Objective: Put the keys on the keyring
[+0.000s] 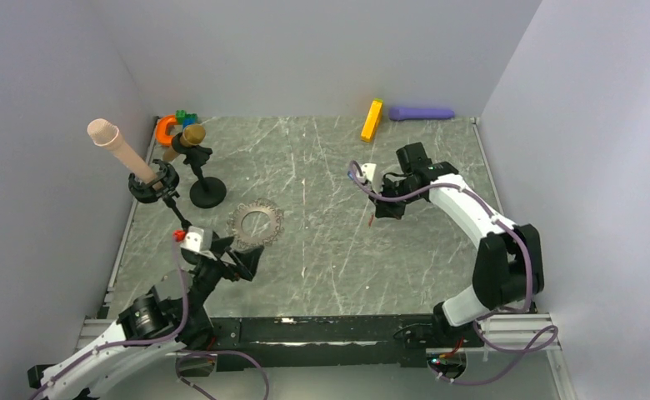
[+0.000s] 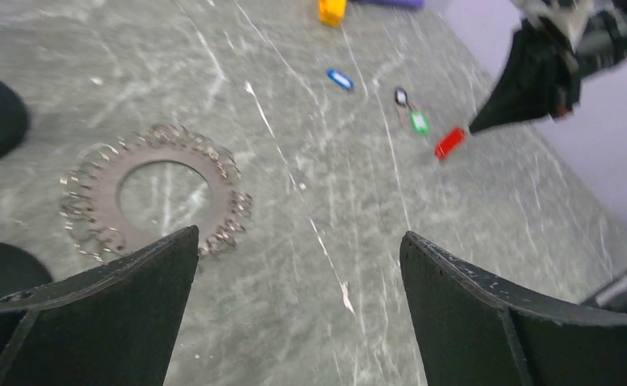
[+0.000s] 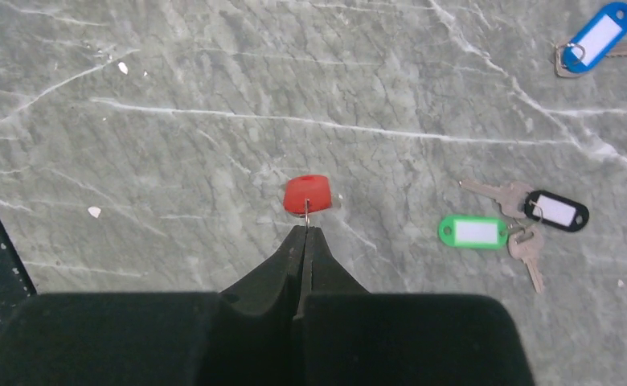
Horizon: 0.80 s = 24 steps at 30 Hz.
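The keyring [image 1: 255, 223] [image 2: 153, 193], a silver toothed ring with a hollow centre, lies flat left of the table's middle. My left gripper [image 1: 242, 262] [image 2: 298, 241] hovers just near of it, open and empty. My right gripper [image 1: 375, 217] [image 3: 305, 229] is shut on the thin wire loop of the red key [image 3: 308, 193] [image 2: 449, 142], which hangs end-on at its tips. On the table beside it lie the green key [image 3: 473, 232] [image 2: 419, 122] and black key [image 3: 557, 209] [image 2: 401, 97], both with metal keys attached. The blue key [image 3: 598, 34] [image 2: 340, 79] lies farther off.
An orange block [image 1: 372, 120] and a purple cylinder [image 1: 422, 112] lie by the back wall. Two black stands [image 1: 207, 193] holding a beige cylinder [image 1: 120, 148] and a brown piece stand at the back left, with small coloured parts [image 1: 172, 125] in the corner.
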Tool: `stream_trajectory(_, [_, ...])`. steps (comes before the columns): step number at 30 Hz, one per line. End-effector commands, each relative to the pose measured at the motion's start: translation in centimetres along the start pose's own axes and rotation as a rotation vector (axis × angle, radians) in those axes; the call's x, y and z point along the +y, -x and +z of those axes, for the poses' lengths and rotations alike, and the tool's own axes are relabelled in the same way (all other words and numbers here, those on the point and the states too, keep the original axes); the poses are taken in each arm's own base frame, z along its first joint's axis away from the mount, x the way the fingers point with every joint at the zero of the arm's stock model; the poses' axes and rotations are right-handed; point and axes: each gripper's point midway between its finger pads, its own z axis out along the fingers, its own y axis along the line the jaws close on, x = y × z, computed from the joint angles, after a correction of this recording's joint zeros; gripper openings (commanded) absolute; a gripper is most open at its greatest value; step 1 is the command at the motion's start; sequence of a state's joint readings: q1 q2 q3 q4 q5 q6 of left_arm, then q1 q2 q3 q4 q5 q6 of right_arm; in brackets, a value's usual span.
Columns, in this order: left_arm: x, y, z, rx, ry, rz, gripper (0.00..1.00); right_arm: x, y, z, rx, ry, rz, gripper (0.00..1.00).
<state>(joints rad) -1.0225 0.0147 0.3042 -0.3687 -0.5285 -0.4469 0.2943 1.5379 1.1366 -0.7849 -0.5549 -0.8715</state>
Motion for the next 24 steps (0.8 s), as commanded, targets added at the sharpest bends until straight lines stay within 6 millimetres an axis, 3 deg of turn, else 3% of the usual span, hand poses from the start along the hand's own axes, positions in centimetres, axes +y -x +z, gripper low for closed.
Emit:
stream_trajectory(1, [2.3, 6.1, -1.9, -0.161, 0.152, -0.096, 0.99, 0.3, -0.8, -2.0, 0.005, -0.034, 0.010, 0.00])
stream_trajectory(4, [2.2, 6.3, -1.9, -0.121, 0.168, -0.065, 0.99, -0.5, -2.0, -3.6, 0.033, -0.061, 0.031, 0.00])
stream_trajectory(10, [0.6, 4.2, -0.7, 0.019, 0.138, 0.006, 0.99, -1.4, -5.1, -4.8, 0.144, -0.088, 0.033, 0.00])
stream_trajectory(15, [-0.4, 3.3, 0.4, 0.047, 0.109, 0.002, 0.99, -2.1, -6.7, -3.4, 0.203, -0.063, 0.059, 0.00])
stream_trajectory(19, [-0.5, 2.8, 0.5, 0.051, 0.105, -0.018, 0.99, -3.0, -7.4, -1.1, 0.232, -0.038, 0.068, 0.00])
stream_trajectory(24, [-0.1, 2.3, 0.0, 0.055, 0.104, -0.035, 0.99, -3.1, -6.3, 1.6, 0.227, -0.010, 0.062, 0.00])
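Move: The right hand already pinches the red-tagged key's ring, the tag hanging just below it. The bare table patch it goes for lies 7 cm to its right, level fore and aft, 10 cm below. At table height too, the green tag is about 11 cm ahead and 5 right, the black tag 17 ahead and 4 right, the blue 21 ahead and 8 left. From the left hand, that patch lies some 15 cm ahead, 39 right, 18 below. Still pinching the ring, the right hand goes about 7 cm right, then 7 down tableward; the left bobs. ##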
